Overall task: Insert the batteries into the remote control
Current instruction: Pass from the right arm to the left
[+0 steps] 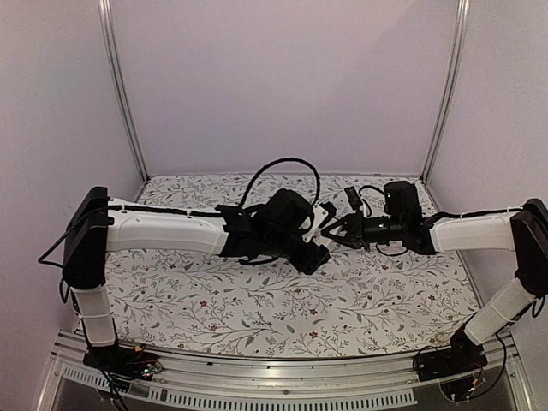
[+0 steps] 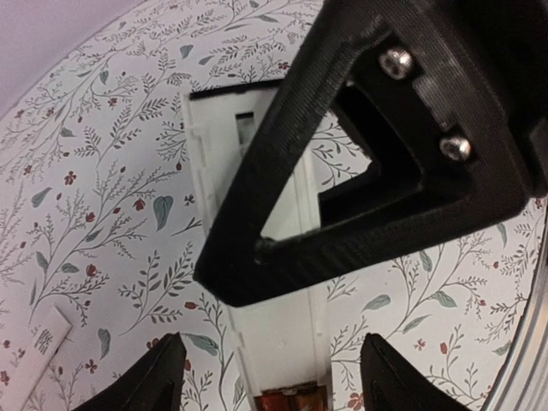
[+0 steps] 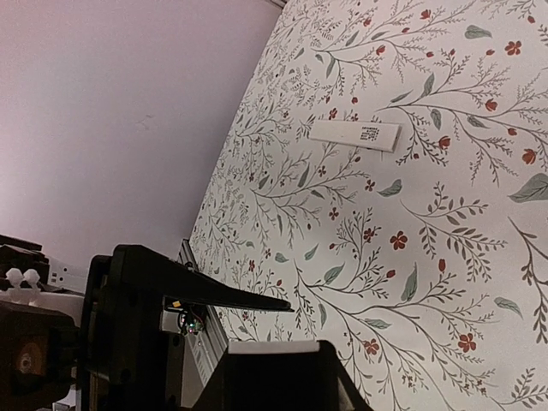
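Observation:
In the left wrist view the white remote control [image 2: 282, 342] runs lengthwise over the floral cloth, back side up. The orange-red batteries [image 2: 287, 400] show within its width at the bottom edge, mostly cut off. My left gripper [image 2: 270, 385] is open, one fingertip on each side of that end, not touching it. A black finger [image 2: 282, 171] of my right gripper crosses the remote's middle. My right gripper [image 3: 300, 330] is shut on the remote, whose white edge [image 3: 274, 346] shows between its jaws. From above, both grippers meet mid-table, left gripper [image 1: 315, 246], right gripper [image 1: 342, 229].
A small white flat piece with a printed label [image 3: 355, 134] lies loose on the floral cloth, apart from the grippers; its corner [image 2: 34, 360] shows at the left wrist view's lower left. Lilac walls enclose the table, and a metal rail [image 1: 282, 370] runs along the near edge.

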Robot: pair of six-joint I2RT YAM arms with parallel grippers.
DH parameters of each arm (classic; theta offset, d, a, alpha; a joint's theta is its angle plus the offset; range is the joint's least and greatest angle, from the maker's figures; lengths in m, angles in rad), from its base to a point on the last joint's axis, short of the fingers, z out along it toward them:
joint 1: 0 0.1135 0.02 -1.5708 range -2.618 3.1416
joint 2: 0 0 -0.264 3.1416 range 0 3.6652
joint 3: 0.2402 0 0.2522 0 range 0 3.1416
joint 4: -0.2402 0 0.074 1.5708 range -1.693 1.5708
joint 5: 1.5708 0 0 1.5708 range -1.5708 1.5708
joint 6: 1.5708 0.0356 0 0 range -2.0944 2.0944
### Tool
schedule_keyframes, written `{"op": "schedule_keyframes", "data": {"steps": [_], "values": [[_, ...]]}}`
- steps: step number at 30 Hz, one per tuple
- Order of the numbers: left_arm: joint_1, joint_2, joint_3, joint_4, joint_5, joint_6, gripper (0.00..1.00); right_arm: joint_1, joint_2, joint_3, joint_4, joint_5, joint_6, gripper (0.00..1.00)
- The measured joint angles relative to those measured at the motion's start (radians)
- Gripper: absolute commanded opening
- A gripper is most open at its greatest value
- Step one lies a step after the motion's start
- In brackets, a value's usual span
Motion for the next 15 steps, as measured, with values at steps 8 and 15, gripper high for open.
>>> {"op": "schedule_keyframes", "data": {"steps": [8,15], "values": [[0.005,0.024,0.033,-0.051,-0.002,0.013,0.37,0.000,-0.004,-0.019,0.018,0.002,0.010,0.02],[0.031,0.024,0.041,-0.058,0.080,-0.006,0.18,0.000,-0.005,-0.029,0.047,0.021,0.030,0.30]]}}
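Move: The remote is held in the right fingers near one end, with its battery end pointing back and already lying between the left hand's open fingers. Its middle is about 2 cm ahead of the left hand, 1 cm to its right and level with it. From the right hand, that middle is some 3 cm back, 1 cm to the left and 1 cm lower. The white cover lies on the table roughly 14 cm ahead of the left hand, 17 cm to its left and 13 cm below. With its fingers already straddling the remote, the left hand sinks just under 1 cm in place and shuts them from about three-quarters open to under a third, pinching the long edges close to the batteries, its wrist tipping only some 5 degrees. The right hand stays where it is and keeps its own grip on the other end, holding the remote out for the left fingers to take. ##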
